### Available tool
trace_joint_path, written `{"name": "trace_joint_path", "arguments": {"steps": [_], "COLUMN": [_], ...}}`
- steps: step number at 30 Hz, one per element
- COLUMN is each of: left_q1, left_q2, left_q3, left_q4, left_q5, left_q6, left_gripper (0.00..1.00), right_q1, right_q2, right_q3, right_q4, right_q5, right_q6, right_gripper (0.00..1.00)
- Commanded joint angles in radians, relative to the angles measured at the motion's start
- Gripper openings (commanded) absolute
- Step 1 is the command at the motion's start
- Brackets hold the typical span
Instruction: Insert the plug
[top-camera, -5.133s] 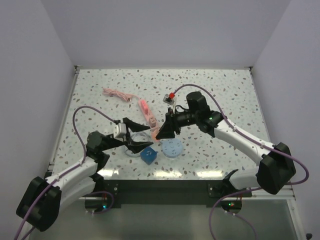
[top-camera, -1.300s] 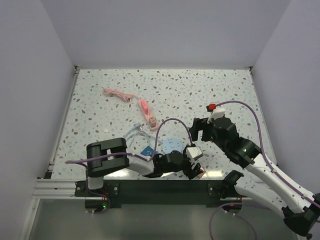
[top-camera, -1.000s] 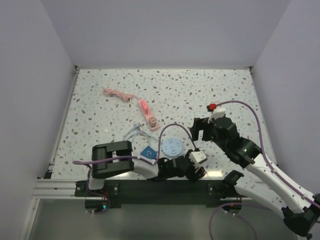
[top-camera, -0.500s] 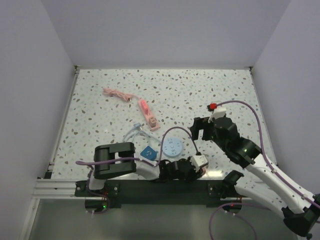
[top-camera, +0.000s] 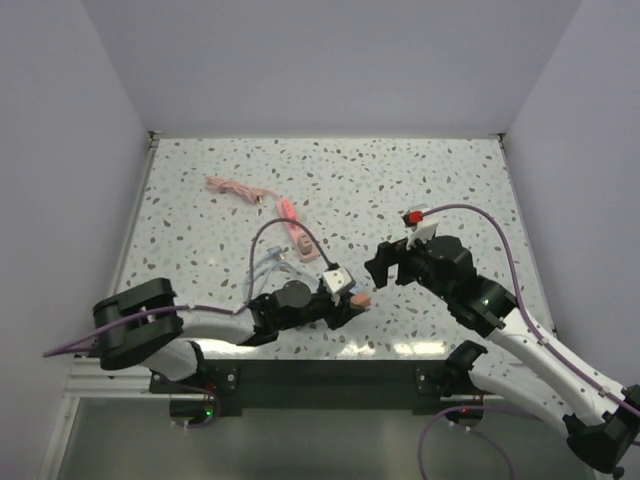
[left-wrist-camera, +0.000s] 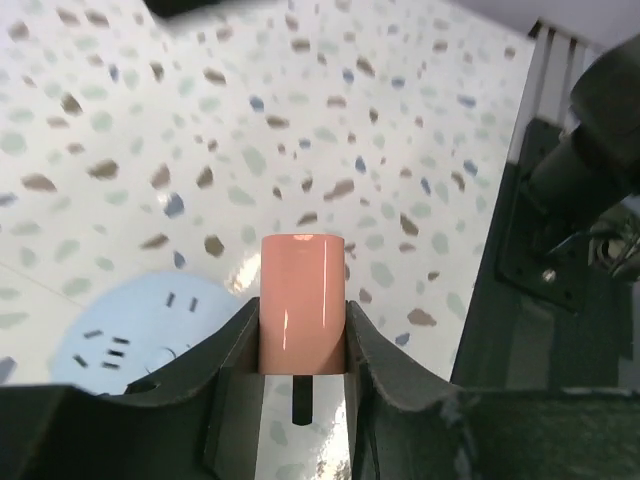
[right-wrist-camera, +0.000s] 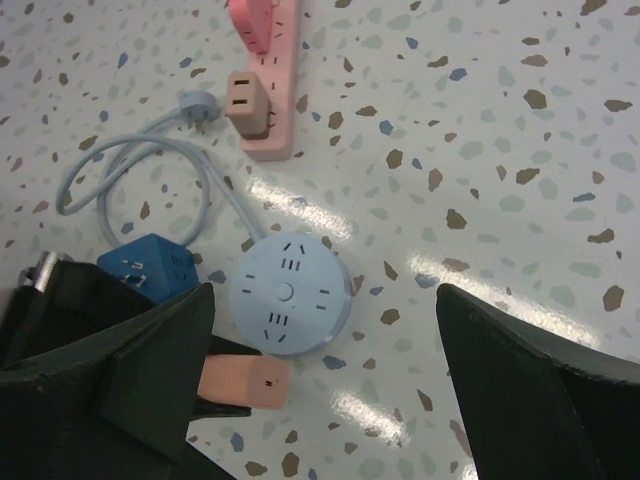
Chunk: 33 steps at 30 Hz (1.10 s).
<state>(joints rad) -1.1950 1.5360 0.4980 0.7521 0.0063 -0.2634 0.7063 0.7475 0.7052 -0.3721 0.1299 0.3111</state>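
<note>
My left gripper (top-camera: 350, 292) is shut on a salmon-pink plug (top-camera: 361, 298), held between both fingers (left-wrist-camera: 372, 345). In the left wrist view the plug (left-wrist-camera: 302, 300) stands out past the fingertips, and a dark prong shows at its near end. The round light-blue socket (right-wrist-camera: 290, 293) lies on the table just beside the plug (right-wrist-camera: 245, 383); it also shows at the lower left of the left wrist view (left-wrist-camera: 130, 330). In the top view my left gripper hides the socket. My right gripper (top-camera: 385, 265) hovers open to the right, nothing between its fingers (right-wrist-camera: 540, 390).
A pink power strip (top-camera: 295, 228) with a tan plug (right-wrist-camera: 247, 100) in it lies behind, its pink cable (top-camera: 235, 188) coiled farther back left. A light-blue cable (right-wrist-camera: 120, 170) loops toward a dark blue cube adapter (right-wrist-camera: 150, 265). The table's front edge (left-wrist-camera: 530, 200) is close.
My left gripper closed on the pink plug near the front edge, then carried it back and left, over the round socket. The right gripper opened wide and moved right, then shifted a little left.
</note>
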Motion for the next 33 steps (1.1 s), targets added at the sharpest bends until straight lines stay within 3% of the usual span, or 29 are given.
{"name": "trace_joint_path", "arguments": {"steps": [1, 9, 16, 26, 29, 33], "left_q1": [0.012, 0.029, 0.028, 0.029, 0.028, 0.028], "left_q2": [-0.172, -0.293, -0.3, -0.333, -0.329, -0.324], "left_q3": [-0.058, -0.131, -0.141, -0.174, -0.176, -0.182], "left_q4": [0.13, 0.24, 0.286, 0.372, 0.38, 0.398], "left_q5": [0.017, -0.048, -0.077, -0.055, -0.051, -0.057], "left_q6": [0.085, 0.164, 0.205, 0.25, 0.253, 0.259], "left_gripper": [0.0, 0.0, 0.0, 0.0, 0.0, 0.0], "right_q1": [-0.004, -0.005, -0.007, -0.008, -0.008, -0.01], "right_q2": [0.001, 0.035, 0.038, 0.078, 0.081, 0.11], "right_q3": [0.011, 0.031, 0.05, 0.043, 0.034, 0.008], "right_q4": [0.067, 0.077, 0.091, 0.064, 0.108, 0.168], "right_q5": [-0.124, -0.323, -0.444, -0.522, -0.574, -0.631], "right_q6": [-0.017, 0.08, 0.2, 0.229, 0.249, 0.283], "right_gripper": [0.96, 0.96, 0.96, 0.95, 0.89, 0.68]}}
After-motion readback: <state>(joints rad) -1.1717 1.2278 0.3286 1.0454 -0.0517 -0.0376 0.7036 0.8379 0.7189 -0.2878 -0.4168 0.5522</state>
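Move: The salmon adapter, still pinched in my left fingers, lies about 7 cm back, 5 cm left and 11 cm below my open right hand. From that hand the round blue socket disc is roughly 2 cm back and 9 cm left, the blue cube 5 cm back and 21 cm left, both about 19 cm down. My right gripper stands some 8 cm ahead, 6 cm right and 12 cm above my left hand. I lift the adapter about 11 cm with my left hand, quickly at first, drifting a little left and tipping the fingertips up, my grip unchanged. Meanwhile my right hand comes about 10 cm left and back to meet it, turning some 30 degrees counter-clockwise and downward, and near the end its wide-open fingers start closing around the adapter's free end. ##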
